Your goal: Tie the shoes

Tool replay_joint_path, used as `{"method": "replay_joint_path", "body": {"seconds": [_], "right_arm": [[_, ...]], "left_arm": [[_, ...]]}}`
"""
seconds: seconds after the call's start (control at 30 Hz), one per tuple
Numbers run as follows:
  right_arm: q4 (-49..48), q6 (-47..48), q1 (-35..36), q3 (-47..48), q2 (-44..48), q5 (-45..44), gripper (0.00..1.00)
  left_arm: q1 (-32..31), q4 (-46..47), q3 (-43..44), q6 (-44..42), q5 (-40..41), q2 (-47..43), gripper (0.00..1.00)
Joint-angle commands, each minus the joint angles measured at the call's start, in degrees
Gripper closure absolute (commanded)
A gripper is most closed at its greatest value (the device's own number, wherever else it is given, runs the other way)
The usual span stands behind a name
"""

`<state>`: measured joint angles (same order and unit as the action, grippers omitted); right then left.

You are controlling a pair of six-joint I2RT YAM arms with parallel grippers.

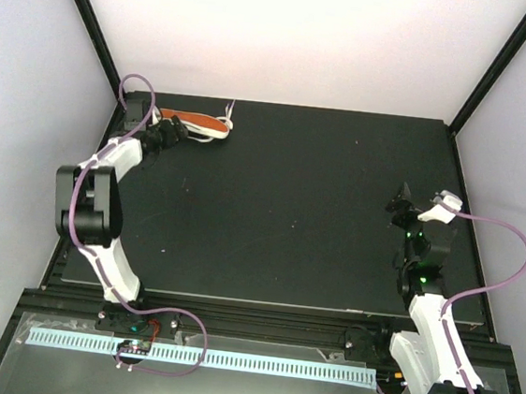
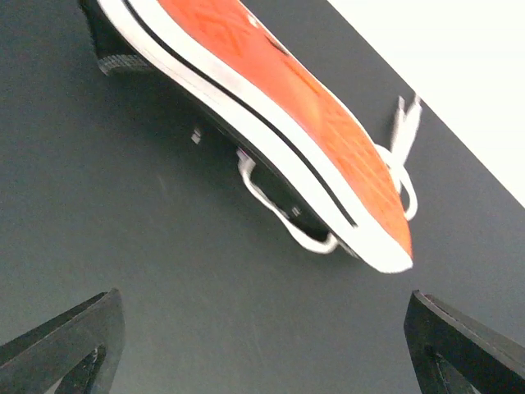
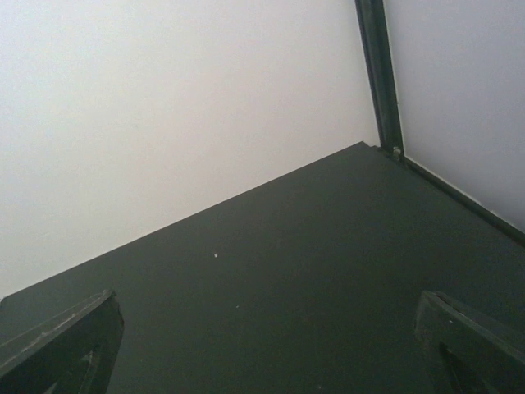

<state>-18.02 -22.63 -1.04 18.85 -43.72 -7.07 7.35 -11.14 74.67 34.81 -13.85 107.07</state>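
The black sneaker (image 1: 200, 124) lies on its side at the far left of the black table, orange-red sole up. In the left wrist view the sole (image 2: 279, 98) runs diagonally, white rim below it, white laces (image 2: 283, 209) looping out beneath and past the toe. My left gripper (image 1: 166, 133) is open and empty, just left of the shoe and close to it; its fingertips (image 2: 70, 341) stand wide apart with bare mat between them. My right gripper (image 1: 401, 204) is open and empty at the right side, far from the shoe; its fingertips (image 3: 66, 336) frame bare mat.
The black mat (image 1: 318, 212) covers the table. White walls close the back and sides, with black frame posts (image 3: 379, 74) at the far corners. A pale blue slotted rail (image 1: 208, 357) runs along the near edge between the arm bases.
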Motion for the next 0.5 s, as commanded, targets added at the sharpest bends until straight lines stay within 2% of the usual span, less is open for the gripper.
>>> {"method": "replay_joint_path", "body": {"seconds": [0.0, 0.13, 0.33, 0.47], "right_arm": [[0.34, 0.89, -0.08, 1.62, -0.17, 2.31, 0.00], [-0.79, 1.22, -0.08, 1.83, -1.23, 3.04, 0.00], [-2.14, 2.23, -0.05, 3.59, -5.39, 5.38, 0.00], [-2.12, 2.77, -0.10, 5.19, -8.62, 6.44, 0.00]], "left_arm": [[1.81, -1.60, 7.81, 2.95, -2.66, 4.96, 0.05], [2.78, -3.47, 14.06, 4.32, -0.70, 10.40, 0.06], [4.69, -5.43, 22.30, 7.98, -2.39, 19.23, 0.07], [5.72, -5.93, 24.59, 11.19, -2.31, 22.54, 0.08]]}}
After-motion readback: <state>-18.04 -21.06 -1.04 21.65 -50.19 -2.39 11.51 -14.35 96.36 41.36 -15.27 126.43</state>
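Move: The upturned shoe lies crosswise, its middle roughly 9 cm ahead of the open left hand, neither left nor right of it, and 8 cm below. From that hand, the loose lace loop on the shoe's near side is about 5 cm ahead and 3 cm right; the lace ends by the toe are some 13 cm ahead and 13 cm right. From the right hand, the shoe is about 28 cm ahead, 68 cm left and 18 cm lower. No contact shows yet: the left hand heads over the table towards the shoe's heel end, going forward some 7 cm and left about 5 cm while sinking roughly 3 cm. Its wrist swings slightly counter-clockwise, about 10 degrees, with the fingers staying wide open. The right hand, empty and open, creeps forward and left a couple of centimetres. ##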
